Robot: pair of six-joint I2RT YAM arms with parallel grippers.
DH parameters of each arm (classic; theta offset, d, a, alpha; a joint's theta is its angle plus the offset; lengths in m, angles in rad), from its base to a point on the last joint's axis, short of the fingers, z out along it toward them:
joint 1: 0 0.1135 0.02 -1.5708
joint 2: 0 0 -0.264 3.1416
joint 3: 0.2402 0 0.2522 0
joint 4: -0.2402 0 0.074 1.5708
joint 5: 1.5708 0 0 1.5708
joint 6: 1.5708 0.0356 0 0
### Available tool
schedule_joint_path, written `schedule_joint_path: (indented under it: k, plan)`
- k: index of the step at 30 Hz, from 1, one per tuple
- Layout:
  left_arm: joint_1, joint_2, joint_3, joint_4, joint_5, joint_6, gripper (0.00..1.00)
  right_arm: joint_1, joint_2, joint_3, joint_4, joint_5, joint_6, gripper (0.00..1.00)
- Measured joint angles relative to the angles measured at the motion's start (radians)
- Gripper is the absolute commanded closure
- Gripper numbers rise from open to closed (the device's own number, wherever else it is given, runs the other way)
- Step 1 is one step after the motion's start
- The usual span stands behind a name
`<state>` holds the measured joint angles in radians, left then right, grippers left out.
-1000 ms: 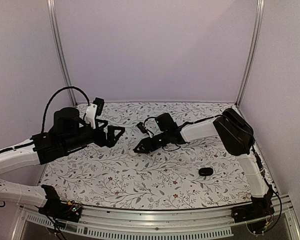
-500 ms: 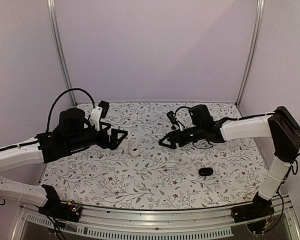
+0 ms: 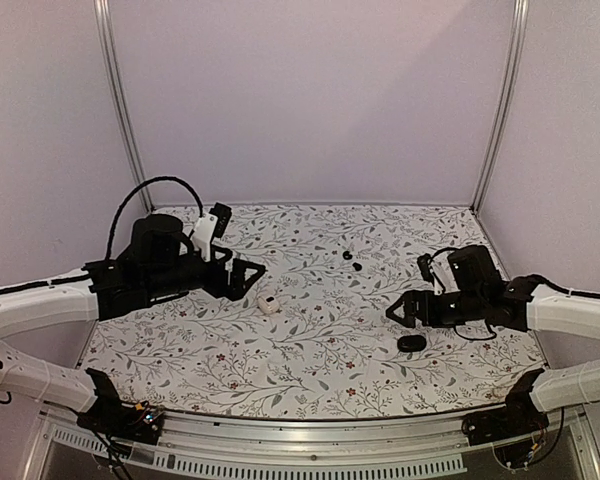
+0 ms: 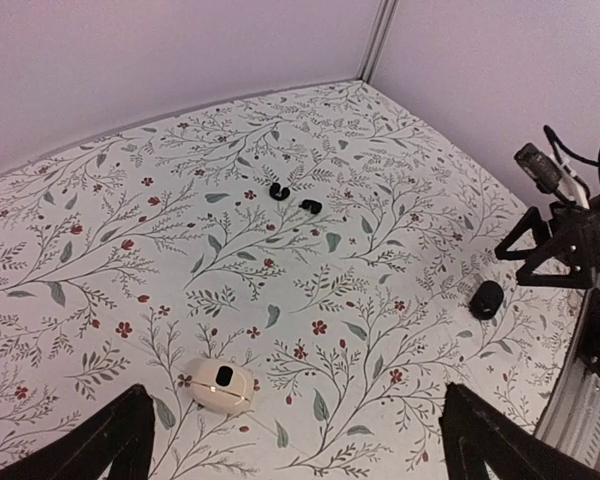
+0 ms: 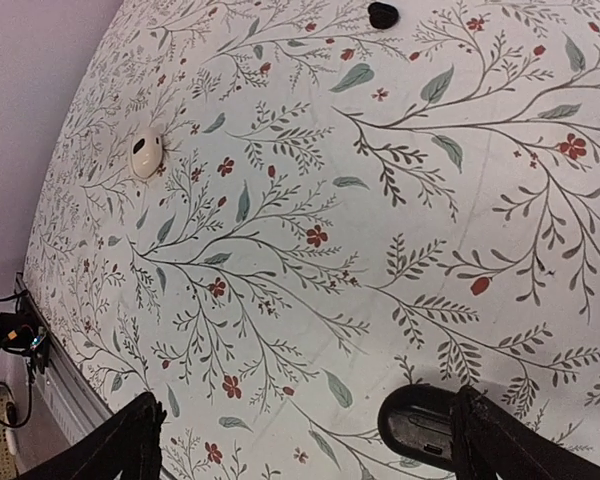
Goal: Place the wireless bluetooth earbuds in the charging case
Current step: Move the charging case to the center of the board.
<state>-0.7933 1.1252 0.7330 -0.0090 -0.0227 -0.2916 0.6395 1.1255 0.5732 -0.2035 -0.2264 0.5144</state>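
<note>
The two black earbuds [image 3: 347,255] [image 3: 357,267] lie side by side at the table's middle back; the left wrist view shows both [image 4: 277,190] [image 4: 311,207]. A white case [image 3: 268,305] [image 4: 221,385] lies shut, just right of my open, empty left gripper [image 3: 248,274] [image 4: 295,455]. A black oval case [image 3: 412,343] [image 5: 425,420] lies shut at the front right, below my open right gripper [image 3: 398,308] [image 5: 310,455]. Which of the two is the charging case I cannot tell.
The flowered table cover [image 3: 310,370] runs to purple walls at the back and both sides. A metal rail [image 3: 310,428] edges the front. The right arm [image 4: 560,240] shows at the right of the left wrist view.
My right gripper has let go beside the white case, opened wide and swung right and forward to the black oval case. The left gripper edged right toward the white case.
</note>
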Motion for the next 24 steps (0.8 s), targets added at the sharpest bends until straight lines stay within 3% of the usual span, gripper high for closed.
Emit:
schedule_joint_path:
  k: [7,15,24]
  plan:
    - [0.0,0.009,0.001,0.017,0.018,0.0,0.0,-0.068,0.032,-0.031,-0.06,0.049,0.09,0.03]
    - [0.0,0.009,0.001,0.026,0.021,0.001,0.0,-0.071,0.145,-0.047,-0.056,0.003,0.105,0.24]
    - [0.0,0.018,0.001,0.034,0.032,0.003,0.0,-0.052,0.187,-0.056,0.044,-0.169,0.13,0.36]
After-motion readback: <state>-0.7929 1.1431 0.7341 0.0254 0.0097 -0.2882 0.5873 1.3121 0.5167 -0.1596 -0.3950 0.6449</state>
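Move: Just below and to the right of the right hand lies the black charging case, about 3 cm right, 1 cm back and 8 cm down. The white case is well off, some 10 cm ahead and 27 cm to the left of that hand; the pair of black earbuds is roughly 24 cm ahead and 8 cm left. From the left hand the charging case lies about 33 cm to the right, level in reach, some 19 cm lower. Dropping about 7 cm and first swinging nearly 4 cm right over the black charging case, the right hand tips its fingers down some 20 degrees. It then turns back leftward and slightly towards its base, rising about 1 cm at the end, fingers narrowing from wide open to two-thirds, one finger coming against the case's side and pushing it along. ##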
